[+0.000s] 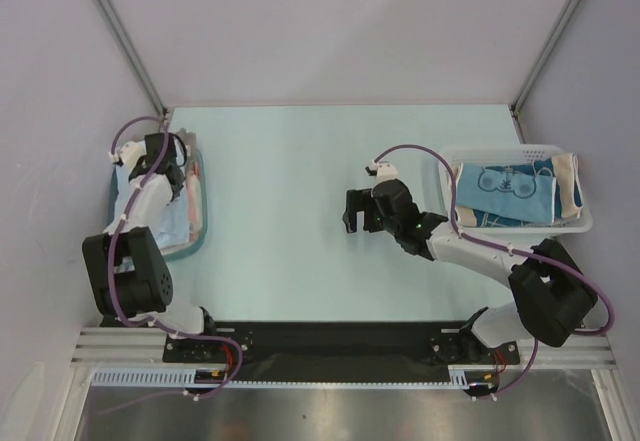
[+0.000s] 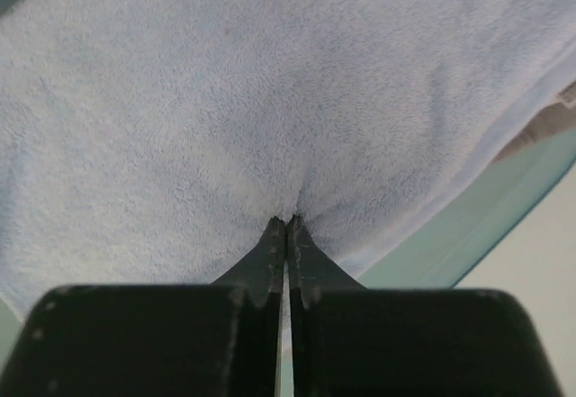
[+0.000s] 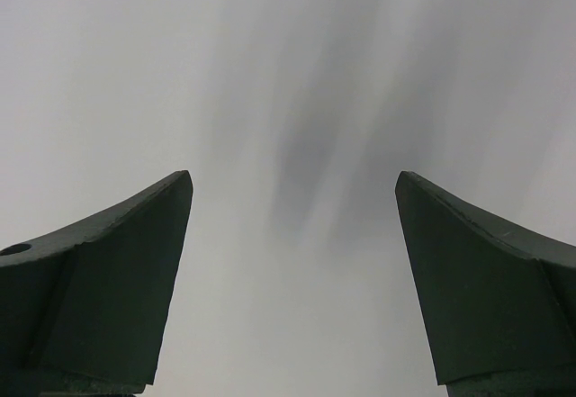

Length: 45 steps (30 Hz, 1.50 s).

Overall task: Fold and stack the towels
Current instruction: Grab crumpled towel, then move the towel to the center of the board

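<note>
A plain light blue towel (image 1: pixel 168 223) lies in the shallow teal tray (image 1: pixel 201 226) at the left. It fills the left wrist view (image 2: pixel 225 100). My left gripper (image 1: pixel 170 164) is over the tray's far end; its jaws (image 2: pixel 286 223) are shut, and the cloth puckers at the tips. A dark teal towel with white line drawing and tan ends (image 1: pixel 505 191) lies in the white mesh basket (image 1: pixel 520 150) at the right. My right gripper (image 1: pixel 358 221) is open and empty above the bare table (image 3: pixel 293 177).
A strip of grey-beige cloth (image 2: pixel 549 127) shows under the light blue towel by the tray rim (image 2: pixel 468 235). The pale table top (image 1: pixel 300 161) lies between tray and basket. Grey walls close in the far and side edges.
</note>
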Each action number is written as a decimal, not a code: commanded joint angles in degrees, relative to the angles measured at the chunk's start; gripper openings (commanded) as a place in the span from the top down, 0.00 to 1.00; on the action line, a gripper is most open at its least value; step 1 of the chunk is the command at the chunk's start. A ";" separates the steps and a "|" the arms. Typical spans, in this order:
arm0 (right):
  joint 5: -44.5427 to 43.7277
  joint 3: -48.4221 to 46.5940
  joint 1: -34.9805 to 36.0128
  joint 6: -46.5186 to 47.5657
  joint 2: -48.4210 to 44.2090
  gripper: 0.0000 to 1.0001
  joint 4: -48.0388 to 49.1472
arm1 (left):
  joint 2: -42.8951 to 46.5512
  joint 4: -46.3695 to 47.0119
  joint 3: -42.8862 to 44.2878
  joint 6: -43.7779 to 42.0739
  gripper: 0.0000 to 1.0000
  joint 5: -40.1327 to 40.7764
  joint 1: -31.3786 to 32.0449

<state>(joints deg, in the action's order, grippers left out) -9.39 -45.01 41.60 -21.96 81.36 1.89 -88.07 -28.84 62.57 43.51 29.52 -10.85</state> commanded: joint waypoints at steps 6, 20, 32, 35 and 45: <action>0.86 0.19 -0.12 0.60 -1.38 0.00 2.94 | 10.46 -1.12 11.25 -6.93 1.00 -1.31 2.59; -9.06 2.65 -0.56 -0.28 -4.18 0.00 3.73 | 14.16 -5.44 28.39 -19.34 1.00 -4.47 33.74; -13.46 5.55 -2.67 -0.11 -5.95 0.00 5.14 | 17.40 3.07 13.84 -12.22 1.00 -7.98 47.41; -13.55 6.17 -3.02 -0.02 -5.60 0.00 6.28 | 16.02 3.53 11.97 -10.38 0.89 -12.63 43.23; -9.52 3.01 -2.32 0.51 0.64 0.00 6.81 | 4.94 12.23 2.82 -8.35 0.67 -29.08 27.99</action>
<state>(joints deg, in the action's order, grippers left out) -20.01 -39.31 38.70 -22.15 80.77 6.13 -80.93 -20.88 64.71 34.48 6.35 17.65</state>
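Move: About 36 cm to the left hand's right and roughly level with it in depth, some 10 cm below, lies the clear table middle, where the pale blue towel already pinched in its fingers is taken. The left basket's middle is about 4 cm left of the hand, and the brown towels in it about 5 cm ahead and 4 cm left, both a little below. From the right hand that clear spot is some 14 cm to the left and 3 cm farther out. Swinging the still-pinched pale blue towel out of the left basket, the left arm climbs about 25 cm and sweeps some 33 cm right over the table, turning clockwise about 60 degrees with its fingertips tipping up. It then sinks sharply, opens its fingers about a third and comes back left and forward. The right hand, wide open and empty, shifts about 5 cm right. ##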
